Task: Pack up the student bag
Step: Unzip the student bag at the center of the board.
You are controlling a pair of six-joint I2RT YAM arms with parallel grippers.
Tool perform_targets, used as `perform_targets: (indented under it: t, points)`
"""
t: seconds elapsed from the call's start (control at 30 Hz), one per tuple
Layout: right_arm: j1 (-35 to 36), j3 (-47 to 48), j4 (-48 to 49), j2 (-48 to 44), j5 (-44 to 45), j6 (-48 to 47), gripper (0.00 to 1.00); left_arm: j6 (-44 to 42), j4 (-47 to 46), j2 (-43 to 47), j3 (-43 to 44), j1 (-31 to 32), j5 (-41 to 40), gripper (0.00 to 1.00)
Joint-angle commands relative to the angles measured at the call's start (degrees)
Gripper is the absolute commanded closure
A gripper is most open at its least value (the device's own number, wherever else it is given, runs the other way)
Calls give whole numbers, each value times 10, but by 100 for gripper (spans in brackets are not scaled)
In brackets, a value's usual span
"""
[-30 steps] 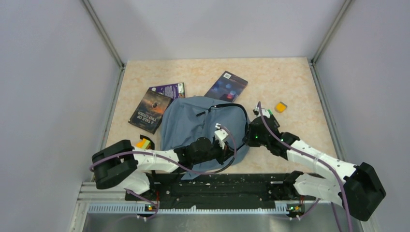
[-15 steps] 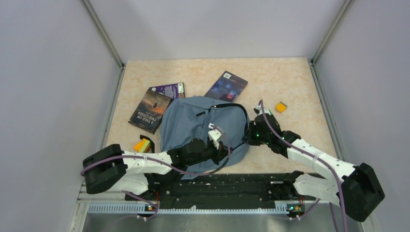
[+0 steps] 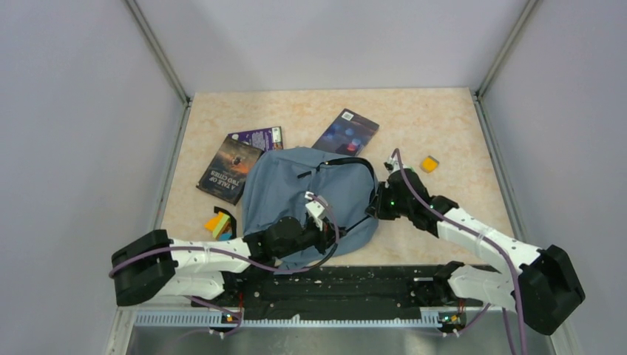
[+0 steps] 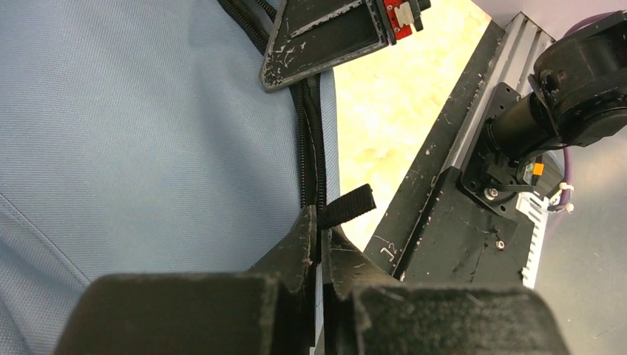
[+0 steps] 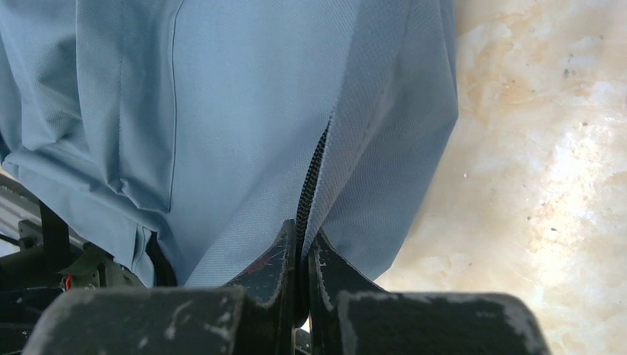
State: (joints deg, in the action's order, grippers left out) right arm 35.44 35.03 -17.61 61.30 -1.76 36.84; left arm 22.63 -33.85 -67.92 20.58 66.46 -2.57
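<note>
The student bag [image 3: 296, 185], soft grey-blue with black zippers, lies flat in the middle of the table near the front. My left gripper [image 3: 327, 228] is shut at the bag's near right edge. In the left wrist view, the left gripper [image 4: 319, 222] pinches a black webbing zipper pull [image 4: 349, 205] at the end of the black zipper [image 4: 310, 140]. My right gripper [image 3: 374, 208] is shut at the bag's right side. In its wrist view, the right gripper [image 5: 303, 238] clamps the bag's fabric edge along the zipper [image 5: 313, 177]. Right-hand fingers [image 4: 325, 33] show in the left wrist view.
Three books lie behind the bag: a dark "Two Cities" book [image 3: 231, 170], a purple one [image 3: 259, 137] and a dark blue one [image 3: 346, 132]. A small orange block [image 3: 429, 163] sits at the right. Yellow and orange items [image 3: 217, 222] lie left of the bag. The black rail [image 3: 347, 285] runs along the near edge.
My left gripper has moved left and slightly away along the bag's near edge, still shut on the pull. The bag has shifted a little left. The right gripper edged left with it.
</note>
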Motion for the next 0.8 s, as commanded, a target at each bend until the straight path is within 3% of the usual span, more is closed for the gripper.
perform_targets:
  t: [0.0, 0.3, 0.47, 0.57, 0.77]
  points:
    - [-54, 41, 34, 15, 150, -59, 100, 15, 104, 34, -39, 7, 48, 100]
    - [-98, 70, 64, 71, 120, -86, 100, 7, 109, 57, -53, 8, 88, 100]
    - [-98, 83, 64, 78, 76, -97, 98, 5, 55, 21, -29, 8, 93, 100]
    - [-99, 71, 57, 62, 50, -96, 84, 5, 13, -29, -1, 8, 88, 100]
    - [-98, 28, -5, -1, 63, -90, 43, 12, -47, -125, 46, 8, 122, 100]
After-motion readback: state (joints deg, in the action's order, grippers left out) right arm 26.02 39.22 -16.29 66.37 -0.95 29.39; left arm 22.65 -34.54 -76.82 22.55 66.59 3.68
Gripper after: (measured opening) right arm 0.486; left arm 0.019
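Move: The left hand already has the zipper pull in its fingertips. The bag edge pinched by the right hand lies about 5 cm ahead of it and 8 cm to its right, roughly 2 cm lower. From the right hand, where the edge is in the fingers, the far right corner of the bag's opening is some 12 cm straight ahead and a little below. The dark blue book is about 26 cm ahead and 8 cm left, the yellow block 17 cm ahead and 20 cm right. Leftward first, the left hand draws the held zipper pull about 1 cm away from the right hand, which keeps the bag edge pinched and creeps forward. Then the right fingers open about halfway, let go of the edge and swing off forward and right, about 5 cm forward in all, while the left hand, still gripping the pull, drops some 3 cm and comes back rightward and slightly back. ##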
